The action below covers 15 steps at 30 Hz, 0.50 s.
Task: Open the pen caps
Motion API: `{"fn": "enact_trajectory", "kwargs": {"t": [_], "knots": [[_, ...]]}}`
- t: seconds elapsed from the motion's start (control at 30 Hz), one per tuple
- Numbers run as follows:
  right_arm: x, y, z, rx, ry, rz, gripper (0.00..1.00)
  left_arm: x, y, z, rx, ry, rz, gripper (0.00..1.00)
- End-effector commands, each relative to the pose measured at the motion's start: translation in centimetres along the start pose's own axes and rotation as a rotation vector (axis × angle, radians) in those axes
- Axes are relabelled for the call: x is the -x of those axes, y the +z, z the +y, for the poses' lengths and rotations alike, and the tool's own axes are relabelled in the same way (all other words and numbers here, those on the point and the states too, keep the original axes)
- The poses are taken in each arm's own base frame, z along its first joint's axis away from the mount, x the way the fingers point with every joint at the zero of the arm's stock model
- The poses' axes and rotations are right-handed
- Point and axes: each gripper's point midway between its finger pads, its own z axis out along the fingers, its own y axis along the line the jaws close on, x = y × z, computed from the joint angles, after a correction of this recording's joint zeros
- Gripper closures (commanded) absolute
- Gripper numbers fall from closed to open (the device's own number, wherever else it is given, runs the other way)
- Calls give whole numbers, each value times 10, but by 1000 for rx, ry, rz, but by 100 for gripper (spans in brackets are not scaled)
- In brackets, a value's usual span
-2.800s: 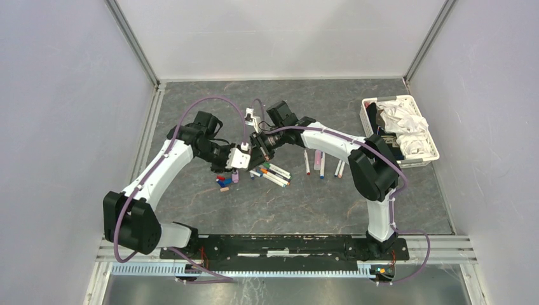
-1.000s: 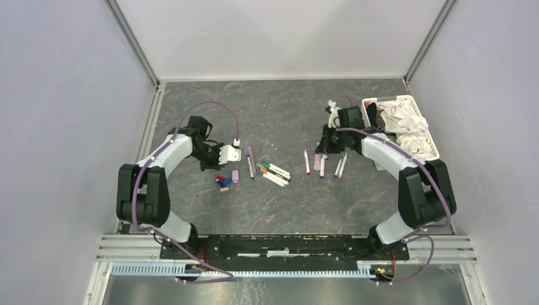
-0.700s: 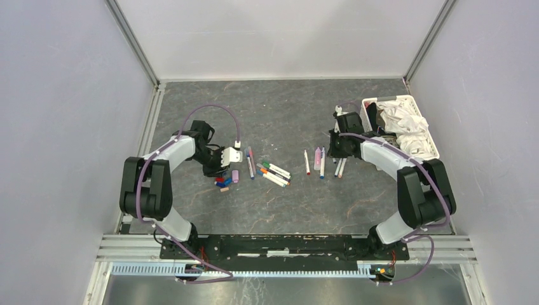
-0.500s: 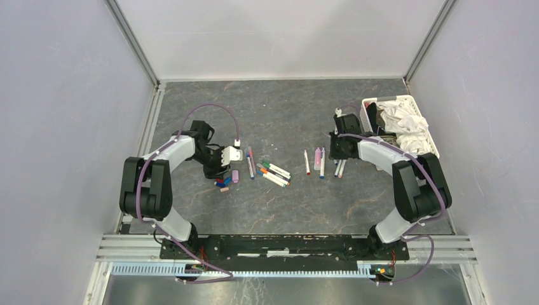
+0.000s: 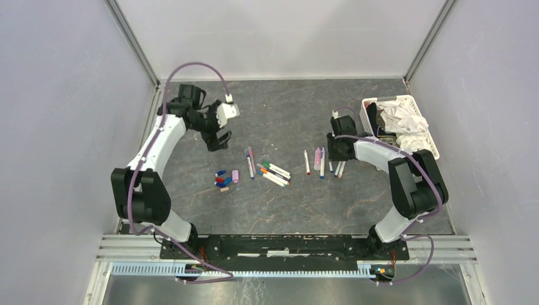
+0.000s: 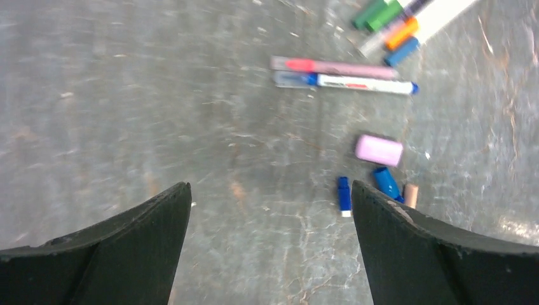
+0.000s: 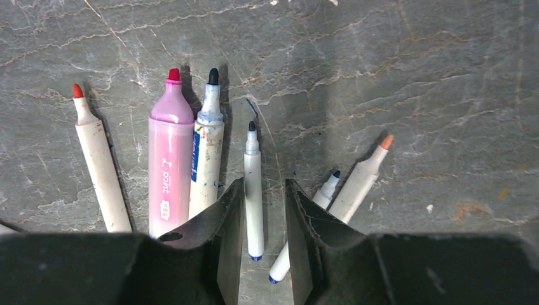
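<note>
Several loose pen caps (image 5: 224, 180) lie in a small cluster left of centre; the left wrist view shows a pink cap (image 6: 379, 150), two blue caps (image 6: 343, 194) and a peach one (image 6: 411, 194). My left gripper (image 5: 216, 138) hangs behind and to the left of them, raised off the table. It (image 6: 270, 185) is wide open and empty. My right gripper (image 7: 264, 184) is low over the right row of uncapped pens (image 5: 321, 162) and slightly open. A thin white pen (image 7: 253, 184) lies on the table between its fingers, with a gap on the right side.
A bunch of capped pens (image 5: 268, 170) lies at the centre, with two more pens (image 6: 343, 75) beside the caps. A pink highlighter (image 7: 170, 165) and a blue-tipped marker (image 7: 206, 149) flank the right gripper. A white basket (image 5: 435, 151) of cloth stands at the right.
My left gripper opened wide and rose away from the cap cluster toward the back left. My right gripper came down to the right pen row and parted its jaws around the thin pen.
</note>
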Motion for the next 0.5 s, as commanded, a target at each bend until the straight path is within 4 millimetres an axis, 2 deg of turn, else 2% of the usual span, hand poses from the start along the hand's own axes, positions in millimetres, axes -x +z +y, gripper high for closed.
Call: {"fn": "enact_trajectory", "kwargs": {"t": [0.0, 0.07, 0.13, 0.23, 0.33, 0.47], "knots": [[46, -33, 7, -26, 4, -164, 66, 58, -68, 41, 239, -151, -84, 0], [64, -48, 20, -22, -38, -228, 65, 73, -94, 62, 372, -227, -112, 0], [80, -60, 47, 25, -107, -276, 63, 78, -113, 76, 478, -261, -137, 0], [88, -70, 96, 103, -246, -312, 62, 80, -121, 72, 515, -265, -158, 0], [77, -64, 145, 224, -386, -279, 63, 72, -113, 61, 487, -268, -150, 0], [44, -57, 198, 347, -558, -218, 64, 61, -98, 47, 406, -305, -123, 0]]}}
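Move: The right hand, fingers parted, is at the thin white pen just laid on the table. The dark-green-capped marker, foremost of the closed bundle, lies about 21 cm to its left and 2 cm back, barely lower; the orange-capped one is as far left, 6 cm back. In between stand the pink highlighter, 5 cm left and 2 ahead, and the uncapped red marker, 9 cm left and level. From the left hand the green-capped marker is some 22 cm right, 5 back, 13 down. The right hand lifts off from around the laid-down pen, its fingers staying part-open, climbs and then sweeps left over the row of open markers towards the capped bundle, about 15 cm left and 11 up, turning some 25 degrees counter-clockwise as the fingertips swing outward. The empty left hand, wide open, rises about 14 cm away from the caps, first going forward, then easing slightly back, turning counter-clockwise too. ##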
